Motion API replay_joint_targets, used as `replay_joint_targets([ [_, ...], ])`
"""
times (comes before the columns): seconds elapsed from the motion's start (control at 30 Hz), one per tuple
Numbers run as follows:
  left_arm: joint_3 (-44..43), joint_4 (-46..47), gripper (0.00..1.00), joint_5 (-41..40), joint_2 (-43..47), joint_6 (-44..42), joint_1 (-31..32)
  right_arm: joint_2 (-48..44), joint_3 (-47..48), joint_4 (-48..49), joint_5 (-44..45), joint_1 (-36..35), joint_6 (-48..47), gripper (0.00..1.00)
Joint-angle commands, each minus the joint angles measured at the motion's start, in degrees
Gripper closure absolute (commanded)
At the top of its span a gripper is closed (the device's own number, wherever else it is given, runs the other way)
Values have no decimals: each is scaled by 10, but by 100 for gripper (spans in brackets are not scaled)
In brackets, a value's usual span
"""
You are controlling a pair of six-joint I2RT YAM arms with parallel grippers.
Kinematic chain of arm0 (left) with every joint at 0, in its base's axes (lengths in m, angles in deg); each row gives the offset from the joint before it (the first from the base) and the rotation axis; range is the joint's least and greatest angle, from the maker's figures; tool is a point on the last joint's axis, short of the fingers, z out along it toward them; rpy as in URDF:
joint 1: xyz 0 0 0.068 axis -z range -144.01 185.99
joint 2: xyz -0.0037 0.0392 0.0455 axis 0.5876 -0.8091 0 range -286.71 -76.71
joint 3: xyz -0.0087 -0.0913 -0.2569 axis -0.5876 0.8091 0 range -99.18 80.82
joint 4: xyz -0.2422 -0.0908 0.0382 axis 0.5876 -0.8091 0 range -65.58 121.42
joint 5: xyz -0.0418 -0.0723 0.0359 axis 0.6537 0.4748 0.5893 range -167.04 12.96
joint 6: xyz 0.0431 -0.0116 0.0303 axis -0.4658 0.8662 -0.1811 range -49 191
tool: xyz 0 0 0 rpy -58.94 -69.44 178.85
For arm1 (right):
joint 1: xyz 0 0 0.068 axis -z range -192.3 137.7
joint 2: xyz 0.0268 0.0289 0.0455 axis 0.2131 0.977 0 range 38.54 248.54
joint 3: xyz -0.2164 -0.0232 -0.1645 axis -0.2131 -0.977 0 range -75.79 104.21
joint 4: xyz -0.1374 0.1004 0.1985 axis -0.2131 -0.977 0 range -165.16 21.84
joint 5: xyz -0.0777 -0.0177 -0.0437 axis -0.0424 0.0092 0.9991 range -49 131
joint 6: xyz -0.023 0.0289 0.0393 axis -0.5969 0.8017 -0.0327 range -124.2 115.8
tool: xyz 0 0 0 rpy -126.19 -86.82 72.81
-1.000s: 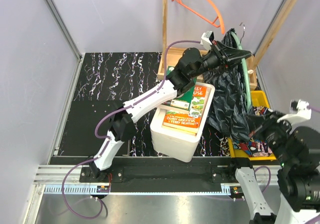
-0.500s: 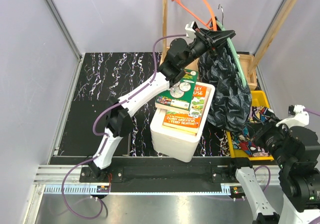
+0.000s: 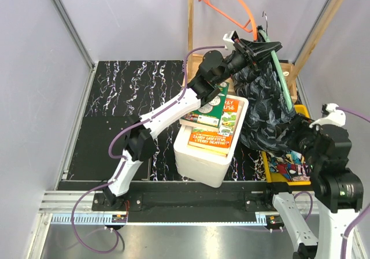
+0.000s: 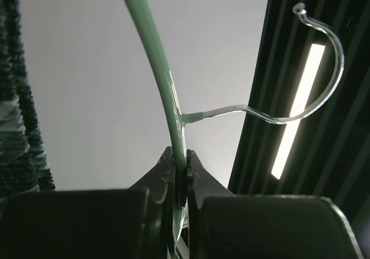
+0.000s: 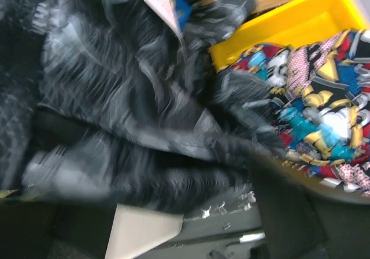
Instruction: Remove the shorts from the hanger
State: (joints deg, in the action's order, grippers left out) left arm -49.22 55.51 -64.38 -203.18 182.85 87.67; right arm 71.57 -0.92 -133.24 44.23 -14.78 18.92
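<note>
My left gripper [image 3: 250,46] is raised at the back and shut on the green hanger [image 3: 280,68]; in the left wrist view its jaws pinch the hanger's bar [image 4: 167,85] just below the wire hook, gripper [image 4: 180,165]. The black-navy shorts [image 3: 263,106] still hang from it, draped down to the yellow bin [image 3: 301,112]. My right gripper [image 3: 302,133] is at their lower edge, jaws wide apart. The blurred right wrist view shows the dark shorts [image 5: 127,108] in front of the open gripper [image 5: 167,213]. The comic-print shorts [image 5: 324,108] lie in the bin [image 5: 272,30].
A white foam box [image 3: 199,158] with books [image 3: 217,126] on top stands left of the hanging cloth. Behind are a wooden post [image 3: 190,22], an orange hanger [image 3: 228,7] and a wooden crate [image 3: 291,88]. Walls close in on both sides.
My right gripper has opened, dropped away from the dark shorts, then come back up to their lower edge. The left arm swung the hanger left and up, then back to the right.
</note>
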Motion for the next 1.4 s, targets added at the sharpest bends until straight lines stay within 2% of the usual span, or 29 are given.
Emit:
replay_joint_targets([
  [0.0,-22,78,100,3,57,42,5,5,-29,95,47,-2,-23,53],
  [0.03,-20,77,100,1,58,42,4,2,-32,98,48,-2,-16,72],
  [0.07,-17,81,100,-3,56,48,4,-11,-36,96,59,-2,-8,100],
  [0.2,-28,136,100,-46,26,102,1,-69,-61,36,80,-2,36,100],
  [0.33,-66,134,100,-66,7,135,-4,-120,-82,-25,122,-1,108,100],
  [0.4,-84,126,100,-79,6,144,-7,-124,-77,-65,175,-3,124,100],
  [0.53,-92,123,100,-84,11,157,-20,-148,-72,-82,236,-10,148,100],
  [0.67,-85,109,100,-60,25,152,-26,-145,-85,-70,222,-30,161,100],
  [0.83,-44,126,100,0,46,173,12,-49,-61,59,123,-32,82,100],
  [0.97,31,149,100,34,96,184,58,36,-18,136,84,-31,28,100],
  [1.1,92,124,100,58,144,175,77,105,22,208,106,-32,14,100],
  [1.37,174,135,100,91,214,164,89,241,99,236,214,-30,-14,100],
])
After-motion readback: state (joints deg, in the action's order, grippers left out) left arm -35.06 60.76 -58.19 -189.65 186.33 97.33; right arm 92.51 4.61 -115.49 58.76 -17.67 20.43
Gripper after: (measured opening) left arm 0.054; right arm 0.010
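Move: The right hand is open beside the dark shorts, whose near right edge is at its fingers; their middle is about 7 cm ahead, 9 cm to its left and 3 cm higher. The green hanger's middle is some 14 cm ahead, 7 cm left and 14 cm up; the yellow tray is about 8 cm ahead, 6 cm right and 28 cm below. From the left hand, already gripping the hanger, the shorts are about 8 cm back, 2 cm left and 14 cm lower; the orange hanger is roughly 10 cm farther out, 14 cm left and 5 cm up. Slightly forward first, the right hand shuts on the shorts' edge, tugs back about 6 cm, to the right and down, then reverses and carries the pinched cloth forward some 16 cm and up. The left hand keeps its grip on the green hanger, lifts it a little, then swings back about 14 cm with a clockwise turn, drawing the hanger back past the advancing right hand. ##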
